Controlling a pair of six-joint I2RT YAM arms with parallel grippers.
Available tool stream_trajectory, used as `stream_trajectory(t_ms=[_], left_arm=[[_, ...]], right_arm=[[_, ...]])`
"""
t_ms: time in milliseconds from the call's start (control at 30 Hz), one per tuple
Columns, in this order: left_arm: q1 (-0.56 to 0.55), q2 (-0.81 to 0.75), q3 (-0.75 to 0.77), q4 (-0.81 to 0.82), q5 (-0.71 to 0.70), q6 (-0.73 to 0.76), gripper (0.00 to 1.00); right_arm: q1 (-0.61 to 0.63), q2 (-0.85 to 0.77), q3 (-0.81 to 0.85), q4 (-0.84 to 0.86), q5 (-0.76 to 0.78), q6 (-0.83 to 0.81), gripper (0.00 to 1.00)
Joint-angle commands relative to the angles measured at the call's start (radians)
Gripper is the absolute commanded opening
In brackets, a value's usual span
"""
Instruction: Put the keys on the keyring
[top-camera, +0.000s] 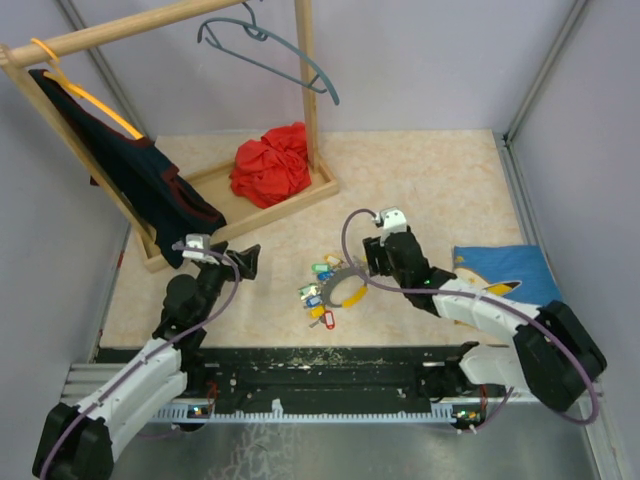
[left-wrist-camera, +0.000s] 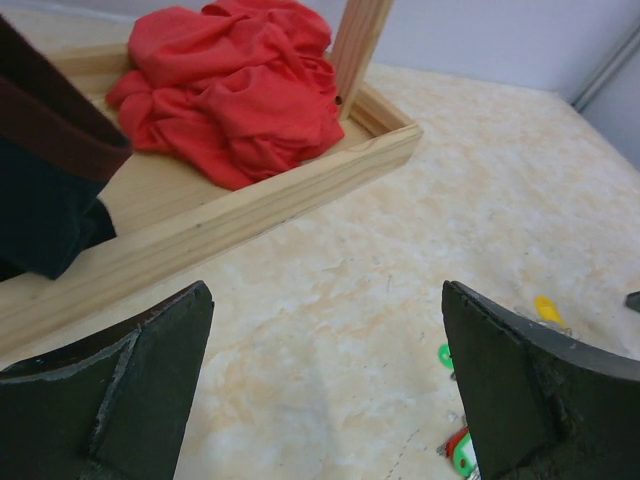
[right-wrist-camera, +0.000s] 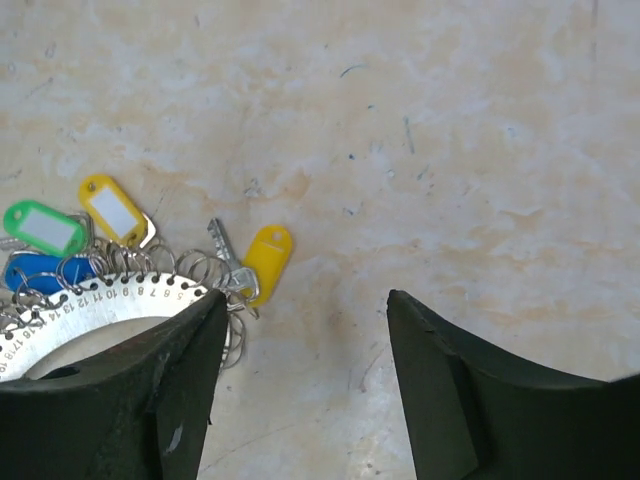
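The keys (top-camera: 318, 288) lie in a small heap at the middle of the table, with blue, green, yellow and red tags. The keyring (top-camera: 347, 285) lies among them, grey with a yellow section. In the right wrist view its numbered metal band (right-wrist-camera: 100, 300) shows at the lower left, with a yellow-tagged key (right-wrist-camera: 262, 260) beside it. My right gripper (top-camera: 372, 262) (right-wrist-camera: 305, 300) is open just right of the ring and holds nothing. My left gripper (top-camera: 245, 262) (left-wrist-camera: 325, 290) is open over bare table, left of the heap. A few tags (left-wrist-camera: 460, 450) peek past its right finger.
A wooden rack stands at the back left. Its tray base (top-camera: 215, 185) (left-wrist-camera: 250, 215) holds a crumpled red cloth (top-camera: 272, 165) (left-wrist-camera: 235, 85). A dark garment (top-camera: 130, 175) hangs on an orange hanger, and a grey hanger (top-camera: 265, 45) hangs from the rail. A blue cloth (top-camera: 505, 270) lies at the right.
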Motion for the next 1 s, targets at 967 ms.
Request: stream_trajectory(t_ms=[967], left_arm=[[0.004, -0.058, -0.027, -0.116, -0.113, 0.035, 1.00]], right_arm=[[-0.005, -0.510, -0.312, 0.280, 0.334, -0.059, 0.84]])
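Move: The keyring lies flat on the table with its keys, its middle some 7 cm left of the right hand, 5 cm back and 6 cm below. The yellow key tag at its far end is nearly under those fingers, about 1 cm ahead and 2 cm left; the red tag is roughly 13 cm back and 11 cm left. The blue towel is 6 cm back and 31 cm right. From the left hand the keyring is about 21 cm right, 4 cm back and 15 cm down. The keyring is already free, and the right hand leaves it empty: about 8 cm to the right towards the blue towel, rising some 6 cm and easing slightly back, its fingers tipping up, swinging clockwise and opening wider. The left hand, still wide open, sinks about 3 cm and drifts a little left, touching nothing. ##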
